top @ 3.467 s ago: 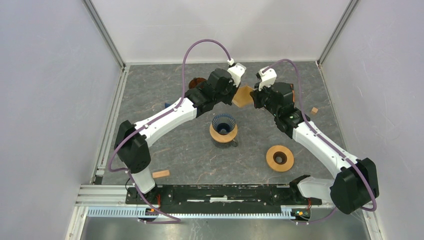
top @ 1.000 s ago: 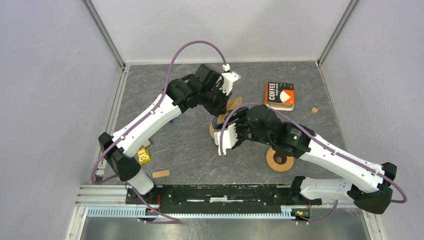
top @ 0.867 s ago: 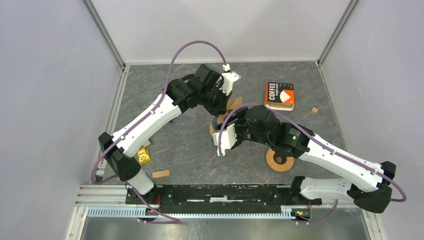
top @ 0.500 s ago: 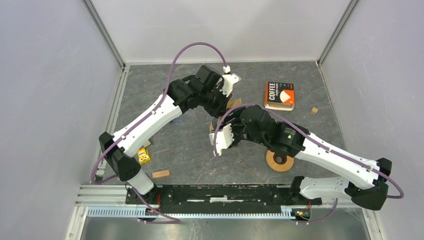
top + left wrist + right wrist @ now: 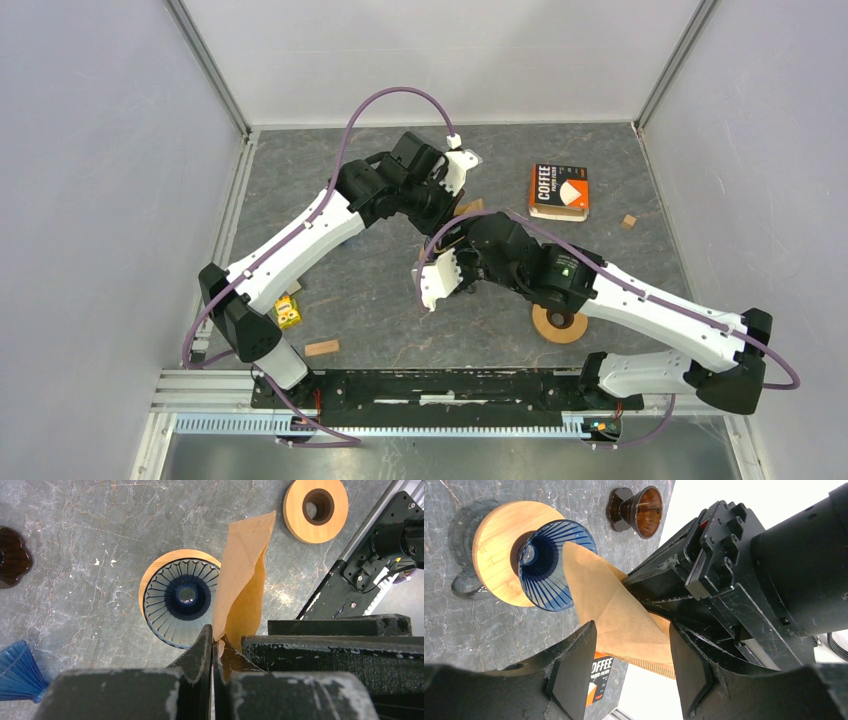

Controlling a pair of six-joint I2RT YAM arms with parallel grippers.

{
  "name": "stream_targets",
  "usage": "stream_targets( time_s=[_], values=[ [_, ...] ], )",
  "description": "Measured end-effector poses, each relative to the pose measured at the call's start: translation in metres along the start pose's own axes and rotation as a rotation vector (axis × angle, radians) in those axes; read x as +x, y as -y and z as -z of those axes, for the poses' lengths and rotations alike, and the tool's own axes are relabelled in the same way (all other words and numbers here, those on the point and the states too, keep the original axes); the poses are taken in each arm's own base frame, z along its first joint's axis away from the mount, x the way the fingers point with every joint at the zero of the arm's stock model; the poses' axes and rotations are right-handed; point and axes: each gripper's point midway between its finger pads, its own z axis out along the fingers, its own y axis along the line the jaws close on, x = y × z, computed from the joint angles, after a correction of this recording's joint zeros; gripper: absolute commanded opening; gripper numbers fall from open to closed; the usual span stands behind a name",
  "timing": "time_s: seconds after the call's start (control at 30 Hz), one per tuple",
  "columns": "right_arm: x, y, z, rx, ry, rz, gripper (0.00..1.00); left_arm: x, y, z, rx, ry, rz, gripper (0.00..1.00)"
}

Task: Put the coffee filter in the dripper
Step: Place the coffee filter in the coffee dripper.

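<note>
My left gripper (image 5: pixel 215 635) is shut on the lower edge of a brown paper coffee filter (image 5: pixel 245 580). The filter hangs partly spread above the right rim of the blue ribbed dripper (image 5: pixel 185 600), which sits on a wooden ring. In the right wrist view the filter (image 5: pixel 619 615) reaches down with its tip at the dripper (image 5: pixel 546 565) rim. My right gripper (image 5: pixel 634 650) is open, one finger on each side of the filter's wide end, with gaps showing. From above, both grippers meet mid-table and only a sliver of filter (image 5: pixel 470 207) shows; the arms hide the dripper.
A coffee filter box (image 5: pixel 559 191) lies at the back right. A wooden ring (image 5: pixel 558 322) sits under the right forearm. A brown dripper (image 5: pixel 641 505) and a blue glass piece (image 5: pixel 17 672) lie to the left. A yellow box (image 5: pixel 288 313) and wooden block (image 5: pixel 321 348) sit near the front left.
My right arm has slid a little left and nearer, its fingers coming in slightly round the filter. The left gripper holds the filter nearer the front than before.
</note>
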Motion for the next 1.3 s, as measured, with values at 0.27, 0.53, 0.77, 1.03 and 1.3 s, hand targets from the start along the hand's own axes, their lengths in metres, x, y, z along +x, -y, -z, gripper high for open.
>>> stream_targets(
  time_s=[0.27,0.53,0.77,1.03,1.3],
  values=[
    [0.005,-0.005,-0.005,-0.022,-0.033,0.027,0.57,0.0,-0.001,0.001,0.0,0.002,-0.02,0.02],
    [0.005,-0.007,-0.005,-0.056,-0.043,0.039,0.5,-0.001,0.0,0.006,-0.001,0.013,-0.035,0.02],
    [0.004,-0.006,-0.003,-0.061,-0.038,0.038,0.38,0.002,-0.001,0.006,-0.004,0.008,-0.047,0.02],
    [0.003,-0.016,-0.003,-0.104,-0.025,0.034,0.21,0.011,-0.005,0.008,-0.023,-0.007,-0.07,0.02],
    [0.001,-0.021,-0.005,-0.128,0.016,-0.015,0.0,0.014,-0.005,0.02,-0.034,0.005,-0.086,0.02]
  ],
)
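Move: The left gripper already holds the coffee filter; the blue dripper on its wooden ring lies about 3 cm ahead of it, level sideways and some 12 cm below. The brown dripper is about 17 cm ahead and 10 cm left, the spare wooden ring 8 cm back and 22 cm right, both over 20 cm down. From the right gripper, the filter's middle is about 1 cm ahead, 2 cm left and 1 cm lower, between its open jaws; the blue dripper is 4 cm ahead, 4 cm left and 14 cm below. Close the right gripper from well open to nearly shut on the filter's near side, sinking about 2 cm and easing back slightly as the jaws come together. Keep the left fingers pinched on the filter above the dripper; once the right jaws are closing, draw the left hand some 2 cm to the left and a little back, away from the right gripper. ##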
